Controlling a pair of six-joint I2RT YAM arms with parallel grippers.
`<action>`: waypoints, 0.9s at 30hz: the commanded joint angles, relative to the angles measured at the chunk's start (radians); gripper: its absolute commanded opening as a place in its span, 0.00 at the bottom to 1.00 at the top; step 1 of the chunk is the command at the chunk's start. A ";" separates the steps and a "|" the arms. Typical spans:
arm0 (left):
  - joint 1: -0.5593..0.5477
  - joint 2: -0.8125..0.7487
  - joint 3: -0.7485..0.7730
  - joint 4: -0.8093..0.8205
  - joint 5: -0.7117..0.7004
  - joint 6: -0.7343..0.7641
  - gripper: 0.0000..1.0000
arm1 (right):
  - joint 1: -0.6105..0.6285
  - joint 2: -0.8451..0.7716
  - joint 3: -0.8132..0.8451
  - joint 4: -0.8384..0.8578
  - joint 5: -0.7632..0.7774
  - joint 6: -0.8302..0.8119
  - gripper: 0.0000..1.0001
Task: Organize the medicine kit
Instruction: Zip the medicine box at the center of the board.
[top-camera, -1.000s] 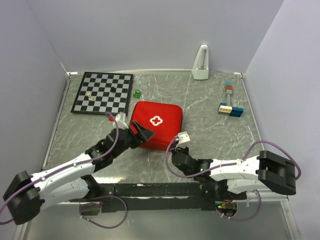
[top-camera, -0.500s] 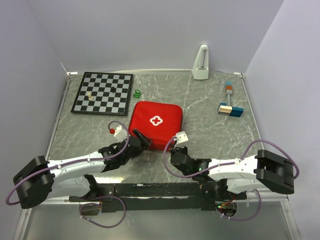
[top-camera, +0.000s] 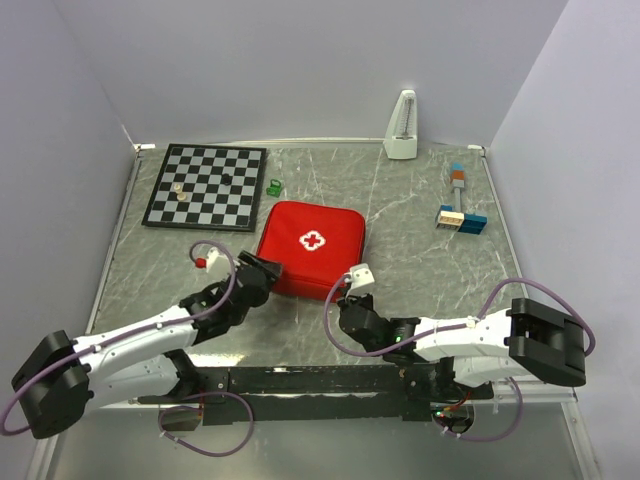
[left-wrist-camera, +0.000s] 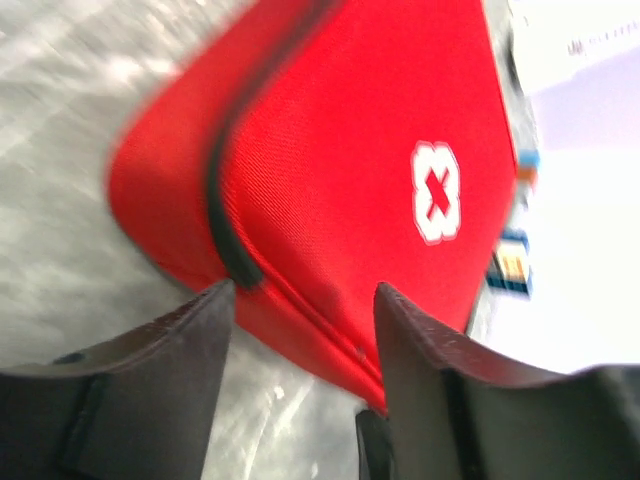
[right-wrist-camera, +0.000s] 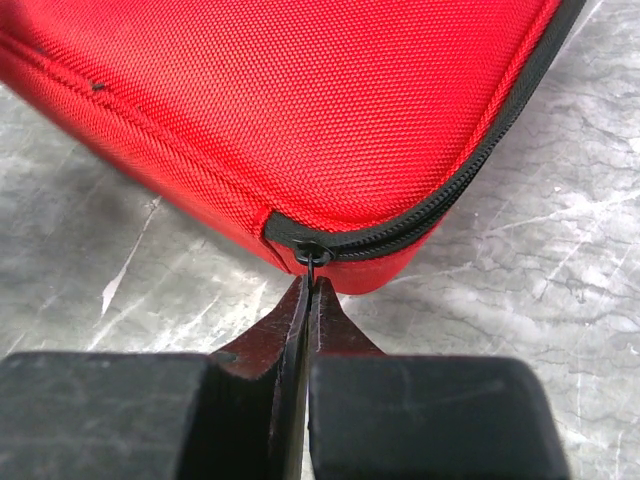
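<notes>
The red medicine kit (top-camera: 312, 245) lies closed on the marble table, its white cross (top-camera: 313, 241) facing up. My left gripper (top-camera: 264, 272) is at the kit's near-left corner. In the left wrist view the left gripper (left-wrist-camera: 305, 290) has its jaws apart, and the kit (left-wrist-camera: 350, 150) shows its front edge between the two fingers. My right gripper (top-camera: 344, 298) is at the kit's near-right corner. Seen from the right wrist, the right gripper (right-wrist-camera: 309, 288) is shut on the thin black zipper pull (right-wrist-camera: 313, 268), which hangs from the slider on the kit (right-wrist-camera: 300, 110).
A black-and-white chessboard (top-camera: 206, 186) with a few pieces lies at the back left, a small green object (top-camera: 273, 186) beside it. A white metronome (top-camera: 402, 126) stands at the back wall. Coloured blocks (top-camera: 460, 217) lie at the right. Walls enclose three sides.
My left gripper has swung left along the kit's near edge to its near-left corner, and its jaws have narrowed. The right gripper has stayed shut on the zipper pull.
</notes>
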 joint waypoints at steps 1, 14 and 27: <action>0.089 -0.009 0.000 -0.033 -0.014 0.061 0.55 | 0.014 -0.009 0.039 0.023 0.008 -0.005 0.00; 0.237 0.130 0.020 0.160 0.167 0.329 0.43 | 0.017 -0.017 0.042 0.012 -0.003 -0.019 0.00; 0.282 0.263 0.141 0.173 0.202 0.536 0.01 | 0.018 -0.049 0.046 -0.017 -0.009 -0.033 0.00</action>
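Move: The medicine box's near-left corner, with its black-piped edge, lies about 3 cm ahead of the half-open left gripper, 3 cm to its left and 2 cm lower. The red cross on the lid is some 9 cm ahead and 6 cm right, and the zip pull about 2 cm back and 11 cm right. The right gripper already holds that pull; from it the near-left corner is roughly 6 cm ahead and 17 cm left. Bring the left gripper left and forward around the box's near-left corner, sinking about 2 cm. Then carry on forward, some 6 cm in all, rolling the hand about 15 degrees so that its left side rises, and close the fingers to pinch the black-piped edge. Keep the right gripper still, shut on the zip pull. ##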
